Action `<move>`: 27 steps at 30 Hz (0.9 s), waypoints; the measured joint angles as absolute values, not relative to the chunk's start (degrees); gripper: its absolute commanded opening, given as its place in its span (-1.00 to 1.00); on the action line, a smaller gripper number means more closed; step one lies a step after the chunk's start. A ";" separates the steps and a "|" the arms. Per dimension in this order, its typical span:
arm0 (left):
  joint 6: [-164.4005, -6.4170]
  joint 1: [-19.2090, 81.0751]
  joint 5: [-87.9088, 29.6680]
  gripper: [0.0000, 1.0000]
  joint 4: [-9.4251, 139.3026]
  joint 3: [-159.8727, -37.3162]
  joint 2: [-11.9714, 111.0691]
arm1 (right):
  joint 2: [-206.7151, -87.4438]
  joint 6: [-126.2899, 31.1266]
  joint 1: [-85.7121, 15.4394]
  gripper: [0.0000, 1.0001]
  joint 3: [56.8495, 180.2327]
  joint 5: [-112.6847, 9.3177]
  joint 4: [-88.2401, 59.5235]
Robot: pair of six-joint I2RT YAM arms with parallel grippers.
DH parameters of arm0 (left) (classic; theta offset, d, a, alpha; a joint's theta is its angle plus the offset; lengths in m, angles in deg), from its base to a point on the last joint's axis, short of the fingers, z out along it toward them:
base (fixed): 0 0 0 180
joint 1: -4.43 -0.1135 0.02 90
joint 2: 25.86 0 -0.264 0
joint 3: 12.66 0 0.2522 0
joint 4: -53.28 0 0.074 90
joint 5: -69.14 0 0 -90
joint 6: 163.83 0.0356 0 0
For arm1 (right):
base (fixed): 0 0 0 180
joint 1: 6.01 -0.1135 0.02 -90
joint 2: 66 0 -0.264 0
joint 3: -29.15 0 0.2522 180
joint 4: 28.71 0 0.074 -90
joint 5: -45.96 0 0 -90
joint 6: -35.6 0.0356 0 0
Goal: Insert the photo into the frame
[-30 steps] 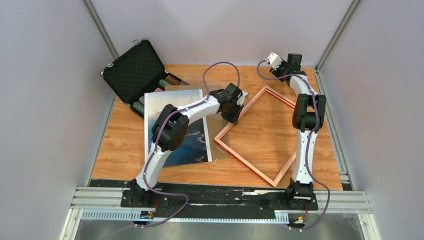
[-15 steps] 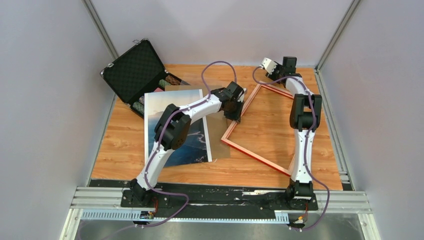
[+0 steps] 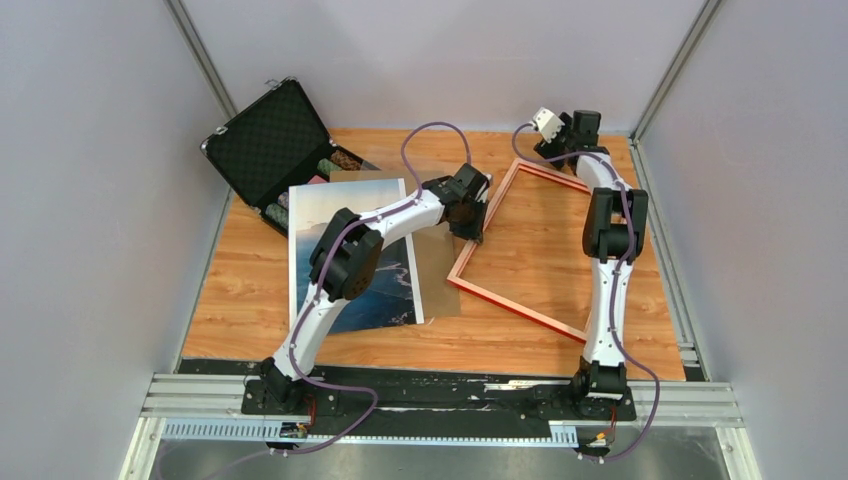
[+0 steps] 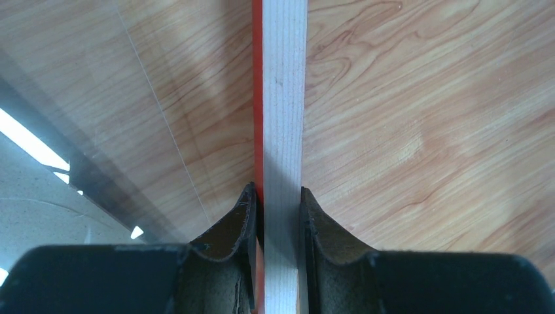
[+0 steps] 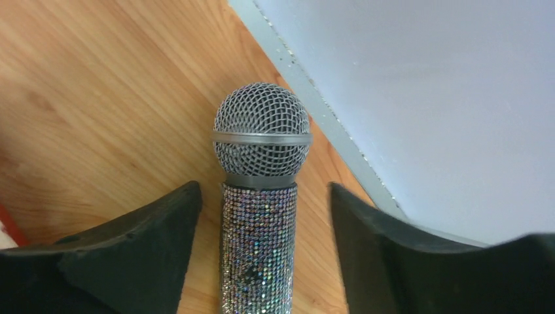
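Note:
The frame (image 3: 515, 308) lies flat on the right half of the table. My left gripper (image 3: 470, 228) is shut on that rail. In the left wrist view the pads (image 4: 243, 212) press both sides of the pale wood edge of the frame (image 4: 285, 98), with the glass pane to its left. The photo (image 3: 325, 210), sea and cliffs face up, lies flat at the left, partly under my left arm. My right gripper (image 3: 560, 138) is at the back right corner. It is open (image 5: 262, 190), astride a rhinestone microphone (image 5: 262, 131) without touching it.
A brown backing board (image 3: 437, 275) lies under the photo's right side, next to the frame. An open black foam-lined case (image 3: 268, 140) holding chips (image 3: 340, 160) sits at the back left. The grey wall and its metal rail (image 5: 327, 131) run just behind the microphone.
The frame turned counter-clockwise while lying flat on the table. The right gripper shifted slightly at the back corner.

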State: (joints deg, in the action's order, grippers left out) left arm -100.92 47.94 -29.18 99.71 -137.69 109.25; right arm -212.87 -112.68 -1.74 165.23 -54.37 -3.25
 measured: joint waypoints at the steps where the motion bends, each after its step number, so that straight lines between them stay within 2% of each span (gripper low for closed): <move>1: -101.55 48.03 -29.09 -1.00 99.38 -137.56 109.25 | -212.80 -111.80 -1.65 0.58 165.29 -54.41 -3.62; 5: -103.70 48.36 -28.50 -1.00 98.75 -137.36 109.25 | -211.84 -108.22 -1.30 0.72 164.92 -54.61 -3.40; 18: -111.08 51.44 -27.54 -0.99 92.52 -132.64 107.66 | -193.59 -96.68 -1.32 0.75 147.85 -57.98 -1.92; 27: -112.55 56.03 -27.25 -0.51 89.17 -125.54 103.68 | -180.43 -92.09 -1.30 0.75 134.87 -60.01 -1.83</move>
State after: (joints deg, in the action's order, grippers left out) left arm -112.55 56.03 -27.25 89.17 -125.54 103.68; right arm -180.43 -92.09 -1.30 134.87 -60.01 -1.83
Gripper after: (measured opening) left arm 0.274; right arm 0.873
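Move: The right hand, its fingers already loosened around the microphone's neck end, has the frame's far rim some 9 cm back and 4 cm to its left, 3 cm lower; the frame's middle is about 27 cm back and 10 left. The microphone's middle lies about 6 cm back and 5 to its right. The left hand grips the frame's left rim: the far rim is about 15 cm ahead and 26 to its right, the photo's middle some 4 cm back and 29 left. The right hand opens wider and leaves the microphone, pulling back about 11 cm and rising some 10 cm with a little leftward drift, rolling its left side up some 20 degrees, until its open fingers hang above the frame's far rim. The left hand keeps its pinch on the frame's left rim and, slowly at first and then quickly, draws the frame back towards the bases and to the right. ##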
